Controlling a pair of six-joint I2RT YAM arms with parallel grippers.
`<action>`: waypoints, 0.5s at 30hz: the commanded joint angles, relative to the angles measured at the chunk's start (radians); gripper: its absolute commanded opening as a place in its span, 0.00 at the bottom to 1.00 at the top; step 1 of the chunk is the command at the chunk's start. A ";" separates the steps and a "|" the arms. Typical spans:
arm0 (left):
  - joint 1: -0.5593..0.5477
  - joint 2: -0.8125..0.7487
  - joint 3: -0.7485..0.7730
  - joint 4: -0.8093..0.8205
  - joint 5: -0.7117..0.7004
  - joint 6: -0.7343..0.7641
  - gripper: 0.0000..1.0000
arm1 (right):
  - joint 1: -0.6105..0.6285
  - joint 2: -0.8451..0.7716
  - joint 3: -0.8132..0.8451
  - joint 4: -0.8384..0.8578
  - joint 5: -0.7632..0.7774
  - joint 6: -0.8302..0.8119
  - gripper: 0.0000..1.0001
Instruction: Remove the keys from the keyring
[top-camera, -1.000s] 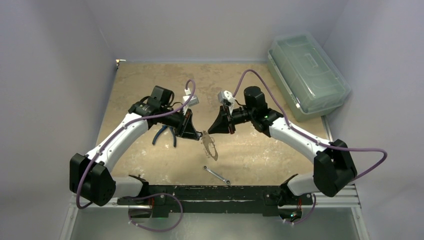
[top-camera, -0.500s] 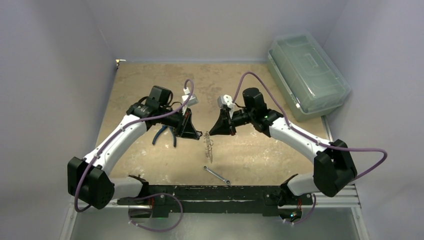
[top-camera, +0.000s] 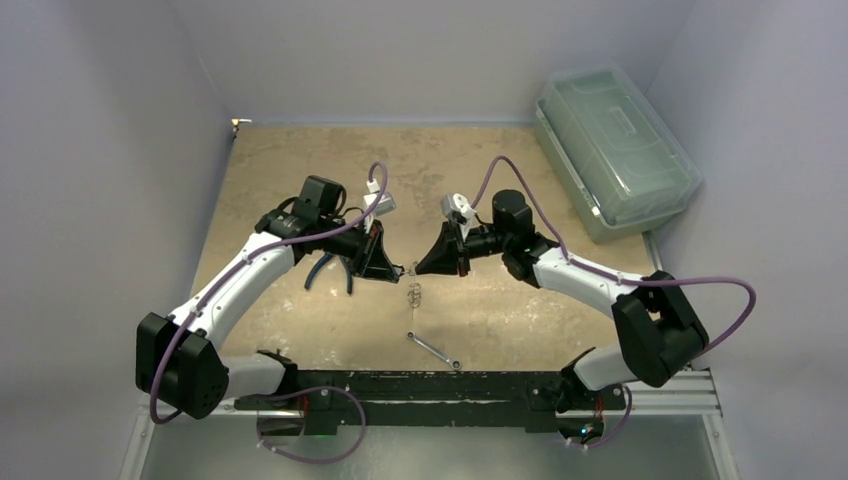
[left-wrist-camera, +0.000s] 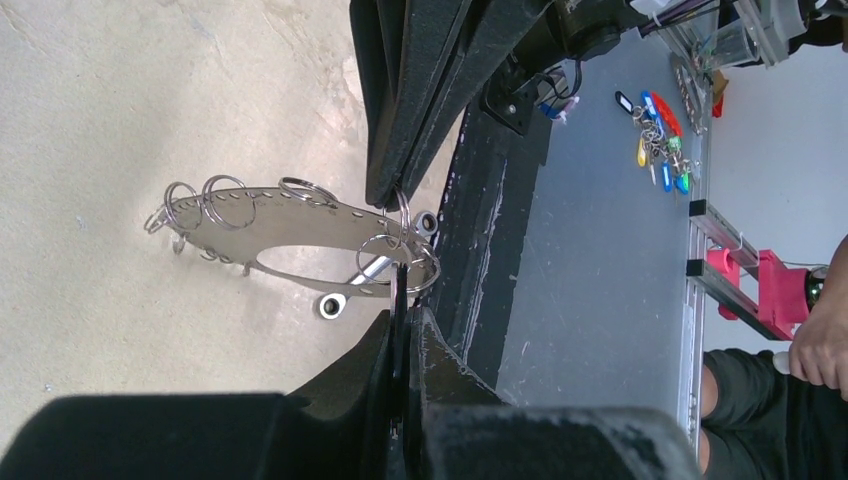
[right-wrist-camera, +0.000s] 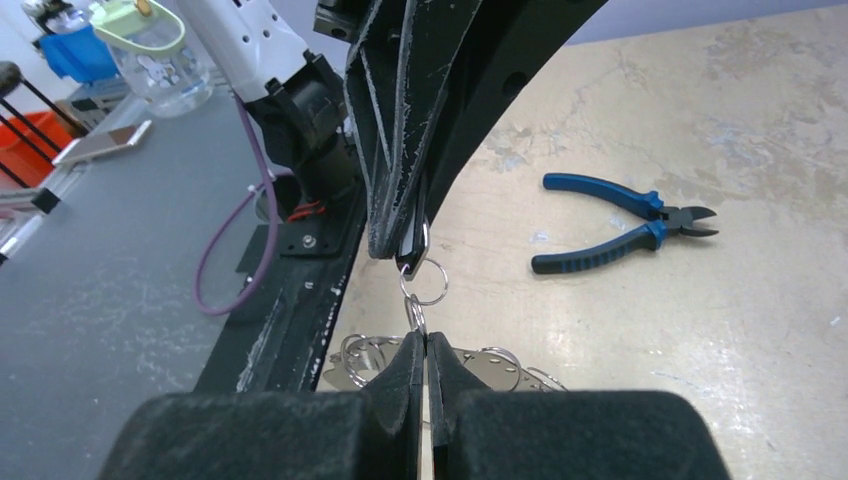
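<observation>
The keyring (left-wrist-camera: 285, 236) is a flat oval metal loop with punched holes, hanging above the table between both grippers. It also shows as a small edge-on keyring (top-camera: 415, 294) in the top view. The keys (left-wrist-camera: 225, 192) are small silvery wire loops hooked through its holes. My left gripper (left-wrist-camera: 398, 300) is shut on one of them at the loop's near end. My right gripper (right-wrist-camera: 426, 336) is shut on a small loop linked to a second loop (right-wrist-camera: 430, 281), which the opposite fingertips (right-wrist-camera: 402, 243) pinch. The two grippers' tips nearly touch.
Blue-handled pliers (right-wrist-camera: 625, 220) lie on the table under the left arm. A slim silver wrench (top-camera: 433, 349) lies near the front rail (top-camera: 480, 384). A lidded green plastic box (top-camera: 612, 150) sits at the back right.
The right gripper has moved down a little. The hanging keyring has turned from broadside to edge-on and now hangs closer under the tips.
</observation>
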 joint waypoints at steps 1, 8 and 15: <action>0.001 -0.024 0.014 0.015 0.022 0.028 0.00 | -0.007 0.001 -0.055 0.343 -0.036 0.222 0.00; 0.009 -0.016 0.085 -0.075 -0.016 0.164 0.30 | -0.008 -0.008 -0.071 0.373 -0.032 0.259 0.00; 0.012 -0.045 0.060 0.045 0.005 0.126 0.36 | -0.008 -0.006 -0.069 0.412 -0.036 0.297 0.00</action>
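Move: The left hand still pinches the key at its fingertips, about 1 cm to its right. The ring that the right hand holds is some 3 cm to the left hand's right, level with it, and the keyring plate hangs edge-on about 6 cm below that ring. The wrench lies roughly 8 cm back, 6 cm right and 18 cm down; the pliers, 8 cm ahead and 14 cm left, equally low. From the right hand the key is about 2 cm left. Staying almost in place, the left hand opens its fingers to about a third of their range and lets go of the key, then eases up about 1 cm with a little forward drift, rolling some 10 degrees around its finger line. The right hand rises about 1.5 cm and slightly back, fingers shut, keeping its pinch on the ring above the keyring plate. ##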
